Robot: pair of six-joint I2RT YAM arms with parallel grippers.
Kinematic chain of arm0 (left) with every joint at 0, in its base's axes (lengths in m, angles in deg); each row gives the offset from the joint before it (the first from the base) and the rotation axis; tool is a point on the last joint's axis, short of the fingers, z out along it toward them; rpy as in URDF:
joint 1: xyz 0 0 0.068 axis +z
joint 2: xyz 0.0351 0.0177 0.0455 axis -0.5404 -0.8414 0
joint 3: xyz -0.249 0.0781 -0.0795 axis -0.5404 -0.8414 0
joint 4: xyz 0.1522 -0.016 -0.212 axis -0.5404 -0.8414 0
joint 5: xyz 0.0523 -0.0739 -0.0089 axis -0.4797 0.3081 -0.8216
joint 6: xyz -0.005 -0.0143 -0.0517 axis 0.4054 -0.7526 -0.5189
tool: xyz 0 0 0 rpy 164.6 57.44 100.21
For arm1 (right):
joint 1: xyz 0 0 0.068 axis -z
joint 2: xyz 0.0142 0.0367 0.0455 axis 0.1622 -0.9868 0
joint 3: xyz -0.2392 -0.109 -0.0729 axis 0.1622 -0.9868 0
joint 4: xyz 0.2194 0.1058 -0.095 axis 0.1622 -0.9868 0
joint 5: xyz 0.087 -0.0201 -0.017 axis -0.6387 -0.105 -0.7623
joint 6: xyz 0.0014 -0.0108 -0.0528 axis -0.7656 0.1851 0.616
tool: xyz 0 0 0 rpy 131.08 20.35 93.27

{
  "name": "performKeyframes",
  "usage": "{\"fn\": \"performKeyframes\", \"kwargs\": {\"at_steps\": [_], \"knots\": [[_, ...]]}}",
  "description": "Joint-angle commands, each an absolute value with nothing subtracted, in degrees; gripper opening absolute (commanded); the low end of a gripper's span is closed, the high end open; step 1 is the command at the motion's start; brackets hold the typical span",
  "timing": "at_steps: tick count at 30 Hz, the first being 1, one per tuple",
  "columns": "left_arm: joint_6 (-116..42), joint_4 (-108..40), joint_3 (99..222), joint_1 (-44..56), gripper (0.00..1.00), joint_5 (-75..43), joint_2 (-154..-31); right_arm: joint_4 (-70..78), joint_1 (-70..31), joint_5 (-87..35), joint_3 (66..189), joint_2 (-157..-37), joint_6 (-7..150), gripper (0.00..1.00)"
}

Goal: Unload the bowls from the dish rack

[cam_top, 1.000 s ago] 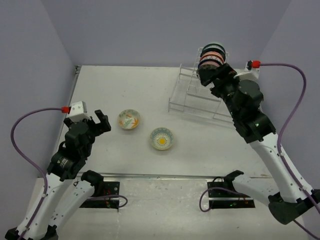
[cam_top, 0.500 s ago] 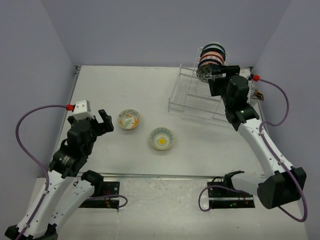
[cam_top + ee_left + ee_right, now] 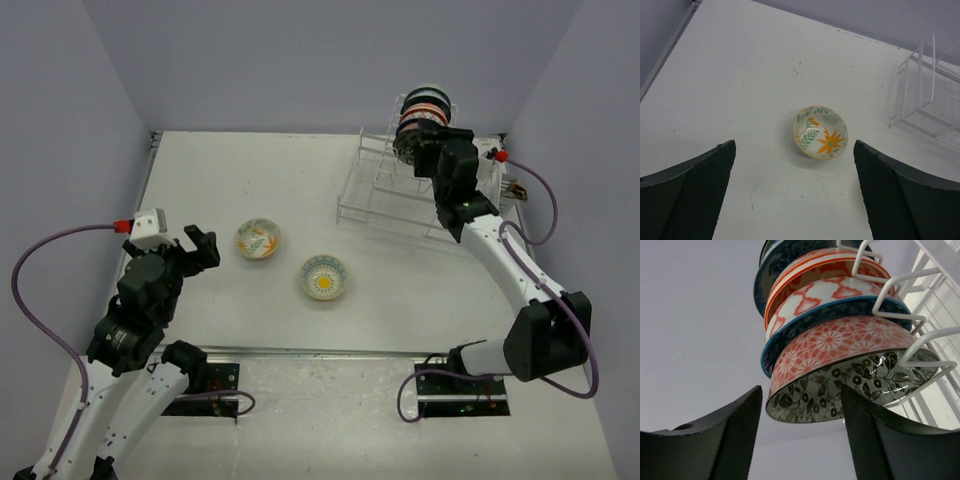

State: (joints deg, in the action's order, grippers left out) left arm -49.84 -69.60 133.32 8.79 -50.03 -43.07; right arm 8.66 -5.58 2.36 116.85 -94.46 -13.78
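Observation:
The dish rack point(image 3: 385, 195) stands at the back right, its white wires point(image 3: 920, 335) holding several bowls point(image 3: 423, 108) on edge. The nearest is pink-flowered outside with black leaves inside point(image 3: 840, 365). My right gripper point(image 3: 420, 150) is up against this stack, open point(image 3: 800, 440), its fingers standing either side of that bowl's lower rim without pressing on it. My left gripper point(image 3: 200, 245) hovers wide open point(image 3: 795, 200) over bare table, nothing between its fingers. Just beyond it sits an orange-flower bowl point(image 3: 820, 132) upright on the table point(image 3: 258, 239).
A second bowl with a yellow centre point(image 3: 324, 277) rests mid-table. The rack's low corner point(image 3: 930, 95) shows at the right of the left wrist view. Purple walls close in the table point(image 3: 230, 180) on three sides.
My right arm has stretched out toward the rack's bowls and its jaws have narrowed around the nearest rim. The left arm has barely moved, still wide open.

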Motion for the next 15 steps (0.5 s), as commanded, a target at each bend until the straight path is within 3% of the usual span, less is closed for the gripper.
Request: {"fn": "performKeyframes", "kwargs": {"at_steps": [1,9,13,15], "knots": [[-48.2,-66.9,133.2,8.9,1.0,-50.0,-42.3,12.2,-5.3,8.0,118.7,-95.1,-16.5,0.63],[-47.8,-66.3,133.1,8.9,1.0,-48.6,-42.9,15.1,-5.6,11.1,113.2,-93.0,-19.0,0.31],[-47.8,-66.4,133.2,8.9,1.0,-49.1,-42.8,15.7,-5.5,12.4,112.2,-91.7,-19.2,0.25],[-47.9,-66.5,133.2,8.9,1.0,-49.6,-42.4,16.0,-5.6,12.7,111.9,-91.0,-19.2,0.15]]}}
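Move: The front bowl, pink outside and black-flowered inside, stands on edge in the rack, mouth towards the base; its middle is about 5 cm below the right hand, 3 cm to its left and 1 cm ahead. Behind it in the stack come the blue-lined bowl, about 4 cm ahead of the hand, and the orange bowl, about 7 cm ahead, both also 3 cm left and 5 cm down. From the left hand the front bowl lies some 25 cm ahead, 52 cm right, about level. The pink bowl's upper rim is taken between the right fingers: they close from wide to nearly shut, upper finger outside the wall, lower finger inside the mouth, and pinch it. Meanwhile the hand eases about 2 cm left across the rim, dips slightly, then rises to end about 1 cm up, turning some 5 degrees clockwise. ##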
